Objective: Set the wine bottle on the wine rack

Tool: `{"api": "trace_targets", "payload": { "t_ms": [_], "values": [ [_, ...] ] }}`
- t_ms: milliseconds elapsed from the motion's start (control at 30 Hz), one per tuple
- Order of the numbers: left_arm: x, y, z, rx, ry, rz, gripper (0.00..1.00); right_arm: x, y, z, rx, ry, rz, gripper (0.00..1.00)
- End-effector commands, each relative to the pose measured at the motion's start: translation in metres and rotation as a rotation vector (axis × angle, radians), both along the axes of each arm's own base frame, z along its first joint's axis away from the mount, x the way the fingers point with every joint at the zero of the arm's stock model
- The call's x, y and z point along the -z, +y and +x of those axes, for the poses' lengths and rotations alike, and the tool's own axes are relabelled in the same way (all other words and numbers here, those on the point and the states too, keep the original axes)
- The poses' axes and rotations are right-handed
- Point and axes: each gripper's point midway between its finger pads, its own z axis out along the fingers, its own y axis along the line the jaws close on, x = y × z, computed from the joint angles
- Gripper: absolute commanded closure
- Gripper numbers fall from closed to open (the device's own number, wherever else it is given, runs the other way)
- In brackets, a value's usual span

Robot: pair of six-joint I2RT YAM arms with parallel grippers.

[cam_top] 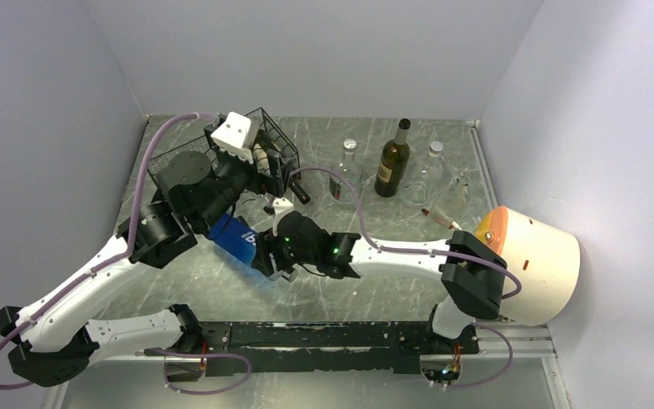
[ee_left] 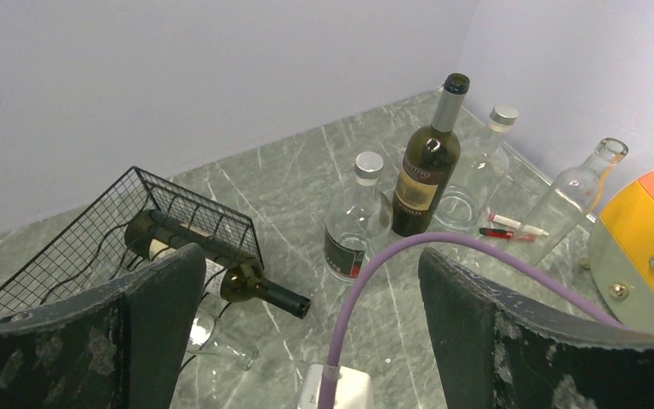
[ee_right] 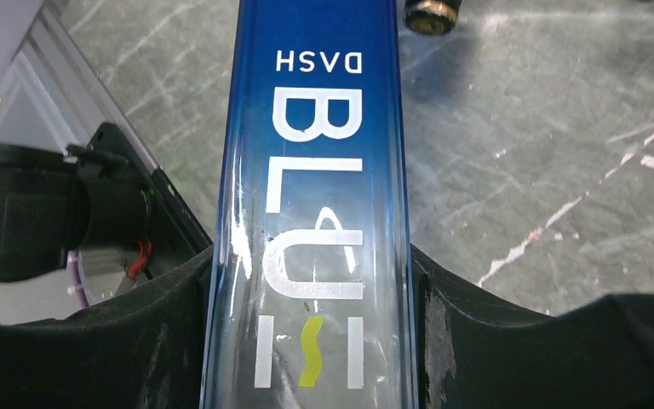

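My right gripper [ee_right: 311,290] is shut on a blue glass wine bottle [ee_right: 315,170] printed with white letters; its body fills the gap between both fingers. From above, the blue bottle [cam_top: 234,239] lies slanted low over the table, left of the right gripper [cam_top: 271,256]. The black wire wine rack [cam_top: 174,153] stands at the back left. On the rack [ee_left: 157,200] lie a dark green bottle [ee_left: 260,291] and a clear one [ee_left: 217,339] at the bottom. My left gripper [ee_left: 311,256] hangs open and empty beside the rack.
A dark wine bottle [cam_top: 393,158] stands upright at the back, between a clear bottle [cam_top: 347,170] and another clear one [cam_top: 433,166]. One more clear bottle [ee_left: 575,200] leans near the right wall. A cream and orange drum [cam_top: 536,264] sits at the right. A purple cable [ee_left: 409,251] arcs between the left fingers.
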Motion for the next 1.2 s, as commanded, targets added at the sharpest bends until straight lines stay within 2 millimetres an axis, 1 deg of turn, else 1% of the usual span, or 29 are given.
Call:
{"api": "trace_targets", "payload": {
  "t_ms": [0,233,600,700,800,900,967,1067,1100,1133,1167],
  "values": [
    [-0.023,0.010,-0.007,-0.007,-0.020,-0.049,0.02,-0.099,0.049,0.028,0.063,-0.149,0.336,1.00],
    [-0.017,0.011,-0.010,-0.001,-0.010,-0.058,0.02,-0.085,0.069,0.035,0.085,-0.173,0.322,1.00],
    [-0.019,0.012,-0.014,0.017,-0.014,-0.059,0.02,-0.090,0.090,0.045,0.098,-0.218,0.356,1.00],
    [-0.017,0.012,-0.014,0.016,-0.010,-0.054,0.02,-0.089,0.095,0.051,0.124,-0.227,0.359,1.00],
    [-0.017,0.010,-0.014,0.019,-0.008,-0.054,0.02,-0.082,0.101,0.061,0.162,-0.242,0.352,1.00],
    [-0.025,0.010,-0.017,0.037,-0.016,-0.052,0.02,-0.077,0.105,0.072,0.209,-0.258,0.352,1.00],
    [-0.033,0.011,-0.022,0.062,-0.021,-0.044,0.02,-0.073,0.108,0.080,0.252,-0.273,0.345,1.00],
    [-0.047,0.013,-0.031,0.097,-0.033,-0.050,0.02,-0.067,0.118,0.090,0.273,-0.304,0.337,1.00],
    [-0.050,0.015,-0.034,0.102,-0.037,-0.056,0.02,-0.066,0.121,0.092,0.272,-0.315,0.338,1.00],
    [-0.053,0.017,-0.036,0.104,-0.042,-0.063,0.02,-0.069,0.125,0.093,0.272,-0.325,0.346,1.00],
    [-0.055,0.019,-0.038,0.106,-0.045,-0.069,0.02,-0.060,0.129,0.096,0.269,-0.330,0.331,1.00]
  ]
}}
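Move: The right hand already grips the blue bottle, base end leading. The free slot at the rack's left side lies about 19 cm ahead of the hand, 18 cm left and 7 cm below. The black-capped bottle lies in the rack about 18 cm ahead, 11 cm left; the clear bottle some 23 cm ahead, 4 cm left; both about 6 cm below. From the idle left hand the slot is about 10 cm ahead, 22 cm left, 35 cm below. Still pinching the blue bottle between its fingers, the right hand carries it left and forward towards the free rack slot, about 11 cm in all, sinking some 4 cm. Late on, the hand tips up and turns clockwise, roughly 10 degrees each. The open left hand, empty above, rises about 3 cm and draws back some 2 cm. ##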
